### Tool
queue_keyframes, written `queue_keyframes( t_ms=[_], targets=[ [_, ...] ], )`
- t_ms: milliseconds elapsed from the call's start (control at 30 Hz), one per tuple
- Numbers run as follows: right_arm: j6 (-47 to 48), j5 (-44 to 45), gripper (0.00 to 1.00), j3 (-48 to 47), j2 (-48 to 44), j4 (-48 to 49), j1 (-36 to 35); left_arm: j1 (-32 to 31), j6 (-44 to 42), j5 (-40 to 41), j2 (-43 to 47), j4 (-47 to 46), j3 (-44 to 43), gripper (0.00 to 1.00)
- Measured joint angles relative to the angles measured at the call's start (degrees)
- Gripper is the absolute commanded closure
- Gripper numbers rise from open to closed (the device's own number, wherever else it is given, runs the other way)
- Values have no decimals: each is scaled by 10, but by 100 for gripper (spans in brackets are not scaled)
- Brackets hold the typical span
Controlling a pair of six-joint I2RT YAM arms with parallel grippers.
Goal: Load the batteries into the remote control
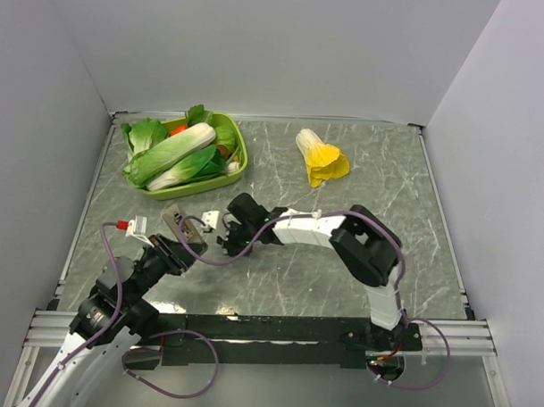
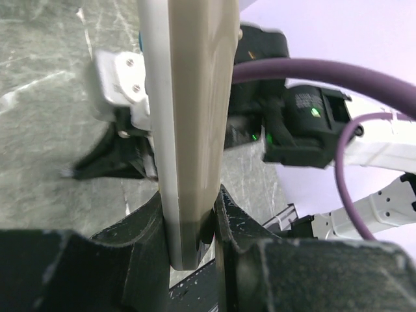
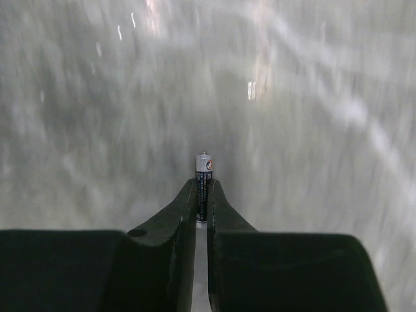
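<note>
My left gripper point(image 1: 183, 247) is shut on the lower end of the remote control point(image 1: 180, 223), holding it up off the table. In the left wrist view the remote control point(image 2: 195, 117) stands edge-on, beige, between the black fingers point(image 2: 240, 227). My right gripper point(image 1: 226, 245) hangs just right of the remote. In the right wrist view the right gripper point(image 3: 202, 192) is shut on a small dark battery point(image 3: 203, 166). The battery's silver tip sticks out past the fingertips, over the blurred grey table.
A green tray point(image 1: 240, 158) of toy cabbages stands at the back left. A yellow-and-white toy cabbage point(image 1: 320, 158) lies at the back centre. The right arm's wrist point(image 2: 292, 123) and purple cable point(image 2: 325, 71) sit close to the remote. White walls enclose the marbled table point(image 1: 361, 207).
</note>
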State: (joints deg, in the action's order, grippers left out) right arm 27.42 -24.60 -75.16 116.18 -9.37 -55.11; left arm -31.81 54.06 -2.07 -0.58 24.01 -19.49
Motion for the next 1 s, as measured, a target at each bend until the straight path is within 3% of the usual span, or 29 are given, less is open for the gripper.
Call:
queue_keyframes(
  t_ms=[433, 600, 733, 1000],
  targets=[
    [-266, 169, 93, 230, -203, -34, 24, 0, 2, -52, 0, -96, 82, 99],
    [-341, 198, 76, 274, -238, -29, 24, 0, 2, -70, 0, -130, 100, 99],
    [-375, 203, 56, 273, -240, -36, 24, 0, 2, -78, 0, -146, 106, 99],
    [-385, 210, 51, 209, -206, -134, 21, 0, 2, -82, 0, -150, 106, 99]
  ],
)
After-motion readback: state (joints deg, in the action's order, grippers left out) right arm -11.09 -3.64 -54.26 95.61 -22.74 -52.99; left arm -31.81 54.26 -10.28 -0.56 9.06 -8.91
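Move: The right fingers already hold the battery, just off or on the tabletop. The clear patch of table it is bound for lies about 15 cm to the right and 4 cm back. The remote, upright in the left hand, is some 7 cm left, 6 cm back and 21 cm above; the vegetable basket is about 29 cm ahead and 15 cm left. From the left hand, the battery lies about 9 cm ahead, 5 cm right and 18 cm below. Keeping its pinch on the battery, the right hand sweeps it low across the table, about 15 cm right and slightly back, swinging some 45 degrees clockwise. Then it all but stops and opens the fingers about halfway, letting go. Meanwhile the left hand, still gripping the remote, shifts about 3 cm right and 2 cm down, turning slightly clockwise. ##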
